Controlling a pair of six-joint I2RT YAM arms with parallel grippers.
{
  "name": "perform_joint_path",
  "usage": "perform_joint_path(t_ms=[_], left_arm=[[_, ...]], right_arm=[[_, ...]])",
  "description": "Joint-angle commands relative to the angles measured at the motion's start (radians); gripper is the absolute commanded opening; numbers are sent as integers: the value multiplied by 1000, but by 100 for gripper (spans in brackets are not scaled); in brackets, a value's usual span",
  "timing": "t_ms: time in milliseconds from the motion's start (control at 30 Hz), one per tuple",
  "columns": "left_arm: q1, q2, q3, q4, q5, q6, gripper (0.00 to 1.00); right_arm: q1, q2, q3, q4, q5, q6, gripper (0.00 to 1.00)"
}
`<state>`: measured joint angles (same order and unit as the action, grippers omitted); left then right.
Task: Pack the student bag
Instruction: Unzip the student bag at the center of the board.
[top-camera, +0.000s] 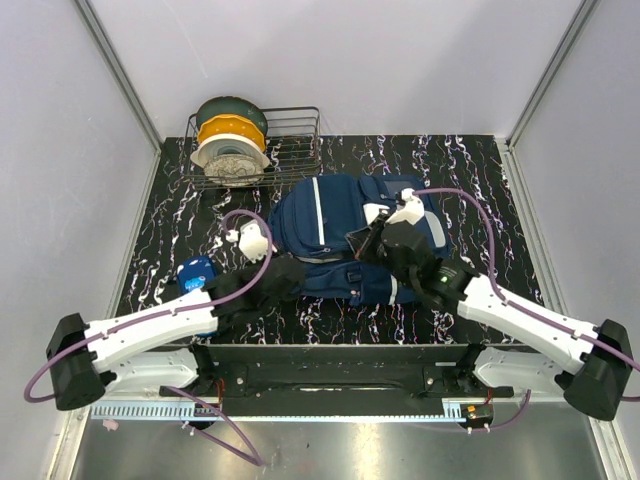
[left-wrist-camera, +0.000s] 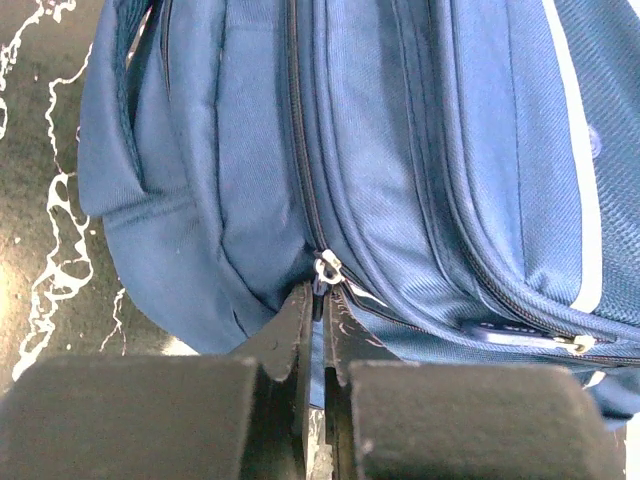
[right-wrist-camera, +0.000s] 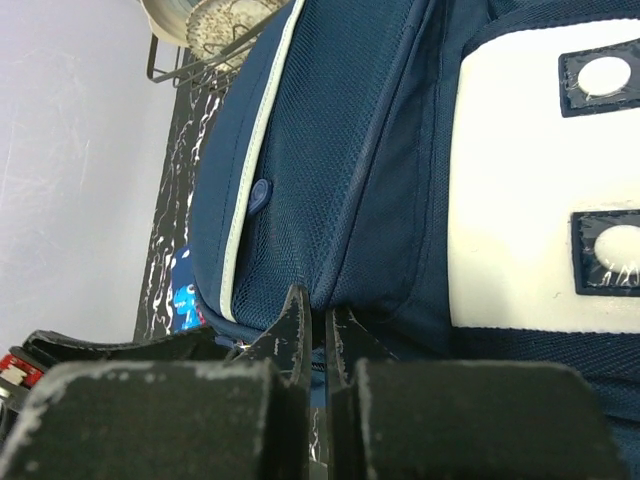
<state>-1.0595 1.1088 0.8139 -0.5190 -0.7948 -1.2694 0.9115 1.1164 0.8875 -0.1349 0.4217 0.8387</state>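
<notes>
The student bag (top-camera: 340, 225) is a navy blue backpack with white patches, lying flat in the middle of the black marbled table. My left gripper (top-camera: 292, 272) is at its near left edge. In the left wrist view that gripper (left-wrist-camera: 320, 296) is shut on the dark tab hanging from the silver zipper pull (left-wrist-camera: 327, 268). My right gripper (top-camera: 363, 241) rests on top of the bag. Its fingers (right-wrist-camera: 297, 322) are shut, pinching a fold of the bag's navy fabric (right-wrist-camera: 330, 200) beside a white patch (right-wrist-camera: 520, 200).
A wire rack (top-camera: 290, 145) at the back left holds several plates and bowls. A small blue packet (top-camera: 195, 272) lies on the table (top-camera: 480, 190) beside the left arm, left of the bag. Grey walls enclose the table on three sides.
</notes>
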Motion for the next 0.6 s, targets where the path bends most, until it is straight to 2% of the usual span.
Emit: perform_joint_path(t_ms=[0, 67, 200, 367, 567], left_arm=[[47, -133, -79, 71, -87, 237, 0], [85, -180, -104, 131, -39, 341, 0], [134, -213, -134, 197, 18, 422, 0], [171, -181, -119, 247, 92, 561, 0], [188, -152, -78, 277, 146, 694, 0]], right_arm=[[-40, -161, 19, 69, 81, -52, 0], [-46, -200, -1, 31, 60, -55, 0], [-49, -260, -47, -38, 26, -56, 0], [-49, -358, -97, -95, 0, -62, 0], [-52, -392, -102, -130, -83, -148, 0]])
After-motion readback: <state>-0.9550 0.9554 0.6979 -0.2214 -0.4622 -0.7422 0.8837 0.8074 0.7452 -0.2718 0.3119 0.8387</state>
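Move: The student bag's zip pull is already pinched in the shut left fingers; the front pocket's pull lies about 6 cm to the right and 2 cm ahead, and the white stripe some 11 cm ahead and 6 cm right, both near hand height. The right fingers already grip the bag's upper seam, with the zip pull roughly 13 cm to their left, 4 cm back and 7 cm lower; the white patch sits about 5 cm ahead and 5 cm right. The student bag's upper seam, kept pinched in the right fingers, is drawn steadily back and to the right at nearly constant height, about 6.5 cm in all. Meanwhile the left hand, holding on to the zip pull, first rises about 2.5 cm, then eases some 2 cm right, turning clockwise about 25 degrees and tipping slightly up. ##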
